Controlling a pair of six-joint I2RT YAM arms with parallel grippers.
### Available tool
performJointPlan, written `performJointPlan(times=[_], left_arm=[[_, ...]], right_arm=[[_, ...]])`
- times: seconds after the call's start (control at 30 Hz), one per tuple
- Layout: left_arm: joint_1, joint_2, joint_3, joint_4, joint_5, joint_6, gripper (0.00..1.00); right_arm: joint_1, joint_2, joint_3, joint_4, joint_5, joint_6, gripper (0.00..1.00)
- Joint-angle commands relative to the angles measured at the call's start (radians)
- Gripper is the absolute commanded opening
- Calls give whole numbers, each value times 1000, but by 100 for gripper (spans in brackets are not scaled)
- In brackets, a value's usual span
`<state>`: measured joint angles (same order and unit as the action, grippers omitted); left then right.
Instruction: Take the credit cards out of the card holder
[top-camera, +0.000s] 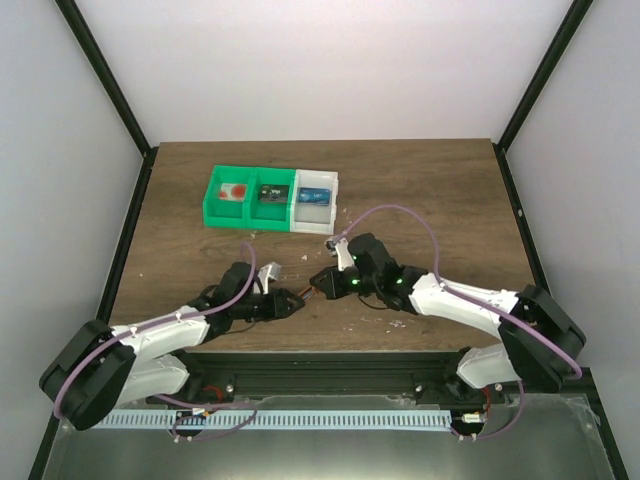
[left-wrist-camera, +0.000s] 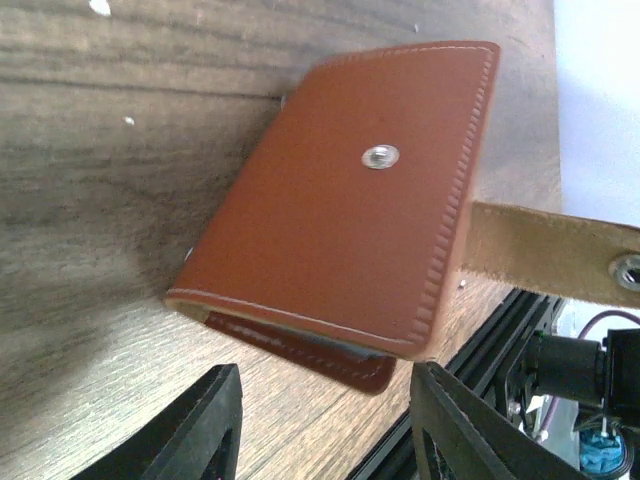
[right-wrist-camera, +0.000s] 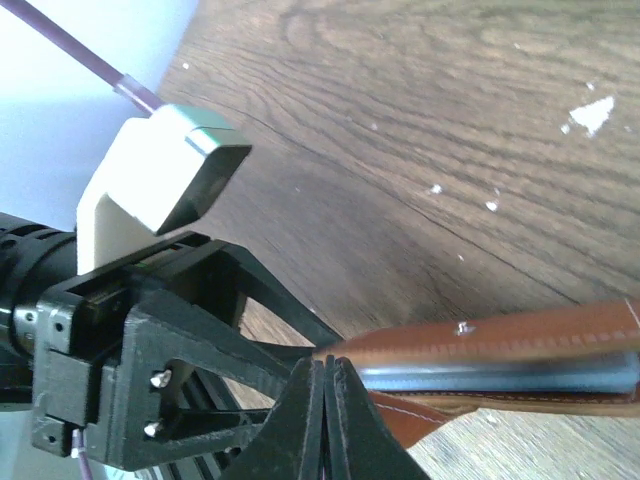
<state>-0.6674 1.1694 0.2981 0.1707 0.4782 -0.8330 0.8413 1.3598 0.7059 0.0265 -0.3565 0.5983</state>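
The orange-brown card holder (left-wrist-camera: 350, 220) is held folded and tilted above the wood, one edge raised, its snap stud facing up. Its strap (left-wrist-camera: 550, 255) stretches away to the right. My left gripper (left-wrist-camera: 325, 405) is open, and the holder's lower corner sits just at its fingertips (left-wrist-camera: 215, 420). My right gripper (right-wrist-camera: 328, 368) is shut at the end of the holder (right-wrist-camera: 500, 345), apparently on the strap. A grey-blue layer (right-wrist-camera: 500, 375) shows between the flaps; I cannot tell whether it is lining or card. From above, both grippers meet at the holder (top-camera: 312, 289). A blue credit card (top-camera: 315, 197) lies in the white bin.
A green bin (top-camera: 212, 212) with two compartments and a white bin (top-camera: 333, 205) stand side by side at the back of the table. The green one holds a dark card (top-camera: 268, 194) and a pale item with red marks (top-camera: 235, 192). White crumbs dot the wood. The table's black front rail (top-camera: 330, 362) runs close in front of the grippers.
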Motion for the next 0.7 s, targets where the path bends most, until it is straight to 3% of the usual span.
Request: performJointPlan(times=[0.0, 0.3, 0.67], left_arm=[[-2, -47, 41, -47, -68, 20, 49], [12, -95, 42, -103, -133, 20, 49], [24, -4, 57, -63, -110, 45, 47]], right_arm=[[4, -29, 8, 115, -38, -6, 0], [0, -65, -15, -25, 90, -38, 0], [-99, -224, -241, -86, 164, 115, 0]])
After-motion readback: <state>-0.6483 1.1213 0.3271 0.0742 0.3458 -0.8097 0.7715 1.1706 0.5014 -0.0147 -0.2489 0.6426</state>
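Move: The card holder hangs from the right hand's shut fingers by its strap, still nearly closed. Its middle is about 6 cm below that hand, roughly 1 cm ahead and 2 cm to its right. From the left hand, it lies some 3 cm ahead, 4 cm to the right and about 1 cm higher. Out from the right hand, about 11 cm lower, are the white tray, 18 cm straight ahead, and the green tray, 19 cm ahead and 14 cm left. Keeping the strap pinched in its shut fingers, the right hand first lifts a bit over 1 cm, then draws the strap about 7 cm to the right and sinks some 5 cm, turning roughly 10 degrees clockwise. The left hand, its fingers staying half open beside the holder, shifts about 2 cm forward and 2 cm left, rising slightly and settling back. ##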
